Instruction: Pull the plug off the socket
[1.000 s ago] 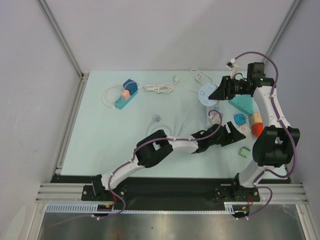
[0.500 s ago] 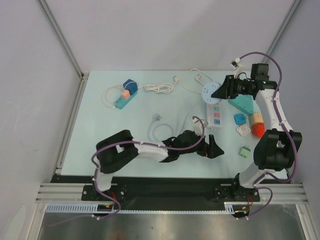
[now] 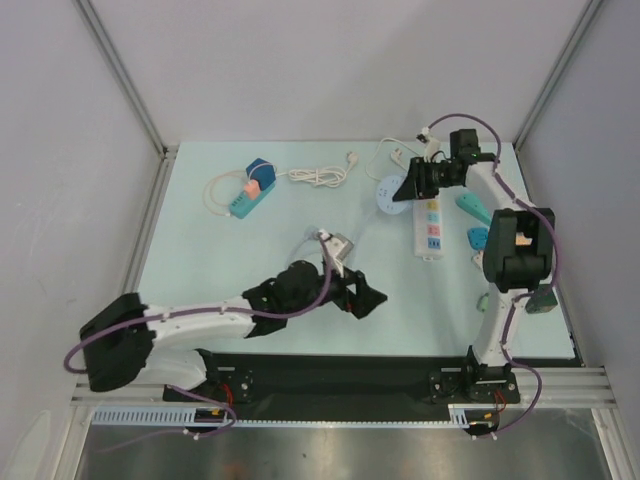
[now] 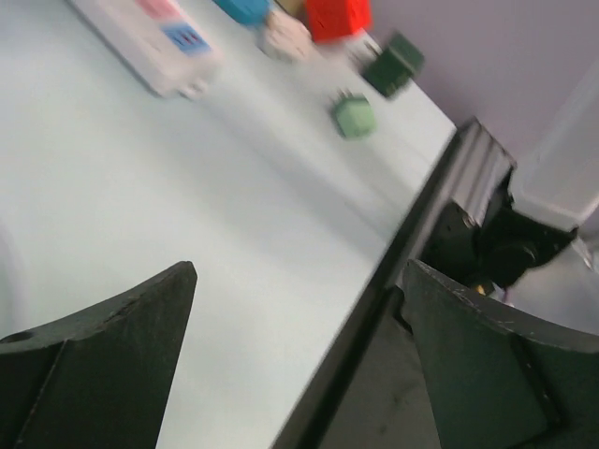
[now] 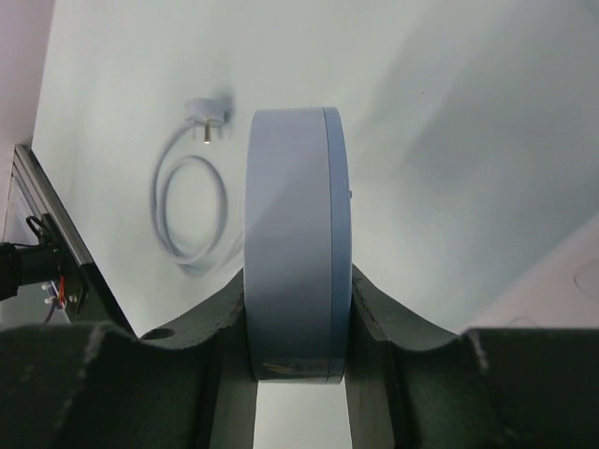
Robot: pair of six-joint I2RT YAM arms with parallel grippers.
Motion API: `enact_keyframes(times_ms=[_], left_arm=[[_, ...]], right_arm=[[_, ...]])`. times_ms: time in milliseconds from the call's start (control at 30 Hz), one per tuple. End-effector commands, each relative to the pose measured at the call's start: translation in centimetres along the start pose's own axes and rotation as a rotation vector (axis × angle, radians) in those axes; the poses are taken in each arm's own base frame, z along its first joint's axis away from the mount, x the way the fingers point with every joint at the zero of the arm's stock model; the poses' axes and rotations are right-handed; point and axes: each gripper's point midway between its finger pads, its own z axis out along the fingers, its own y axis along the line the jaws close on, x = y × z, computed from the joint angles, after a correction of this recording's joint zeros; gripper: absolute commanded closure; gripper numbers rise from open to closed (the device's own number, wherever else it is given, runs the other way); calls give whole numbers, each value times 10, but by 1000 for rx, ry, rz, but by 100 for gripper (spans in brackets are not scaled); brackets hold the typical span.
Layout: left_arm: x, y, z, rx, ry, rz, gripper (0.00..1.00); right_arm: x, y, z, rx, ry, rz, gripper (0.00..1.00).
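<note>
My right gripper (image 3: 403, 188) is shut on the round pale-blue socket (image 3: 388, 192) and holds it on edge above the table, at the back and right of centre. In the right wrist view the socket disc (image 5: 298, 243) fills the gap between the fingers (image 5: 393, 327). No plug sits in it. The white plug (image 5: 206, 110) lies on the table beyond, its cable (image 5: 187, 215) coiled beside it. My left gripper (image 3: 368, 300) is open and empty near the front centre, high over the table; its view shows bare table between the jaws (image 4: 298, 271).
A white power strip (image 3: 428, 225) lies just right of the socket. Small coloured adapters (image 4: 354, 117) sit along the right edge. At the back left are a teal power strip (image 3: 245, 196) with a blue adapter (image 3: 258, 168) and a white cable (image 3: 318, 176).
My left arm has drawn back from the power strip toward the front left with its jaws open. My right gripper has carried the round socket to the left.
</note>
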Motion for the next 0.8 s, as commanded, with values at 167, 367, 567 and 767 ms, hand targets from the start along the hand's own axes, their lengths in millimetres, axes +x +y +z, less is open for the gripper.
enact_keyframes(times_ms=[167,367,567,767], left_arm=[[-75,108,-80,-340,-217,14,0],[-103,142,-116,-449,-313,-29,1],[-114,169,-128,-504,-351,-120,1],[-134,190,-139,-576,-401,-167,0]], right_arm=[[-6,-23,61,-70,91,59,100],[-5,-48,80,-3,127,74,67],[-7,-67,74,105,148,36,37],[-25,-68,54,180,117,-13,9]])
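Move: The right hand holds the round socket by its rim, with its resting place on the table about 3 cm ahead, 4 cm left and 11 cm below; the white strip's middle lies some 9 cm right and 7 cm back. From the empty left hand, the pink block lies about 35 cm ahead and 36 cm left, some 11 cm lower, with the blue cube roughly 5 cm beyond it and 3 cm to its right. The right hand lowers the round socket about 9 cm while reaching some 6 cm forward, setting it on the table just left of the white strip's far end, then opens its fingers wide around the rim as the wrist rolls slightly and eases a little back to the right. Meanwhile the empty, open left hand sweeps some 21 cm left and 14 cm forward, high over the table, towards the pink block and blue cube, turning about 40 degrees counter-clockwise. ##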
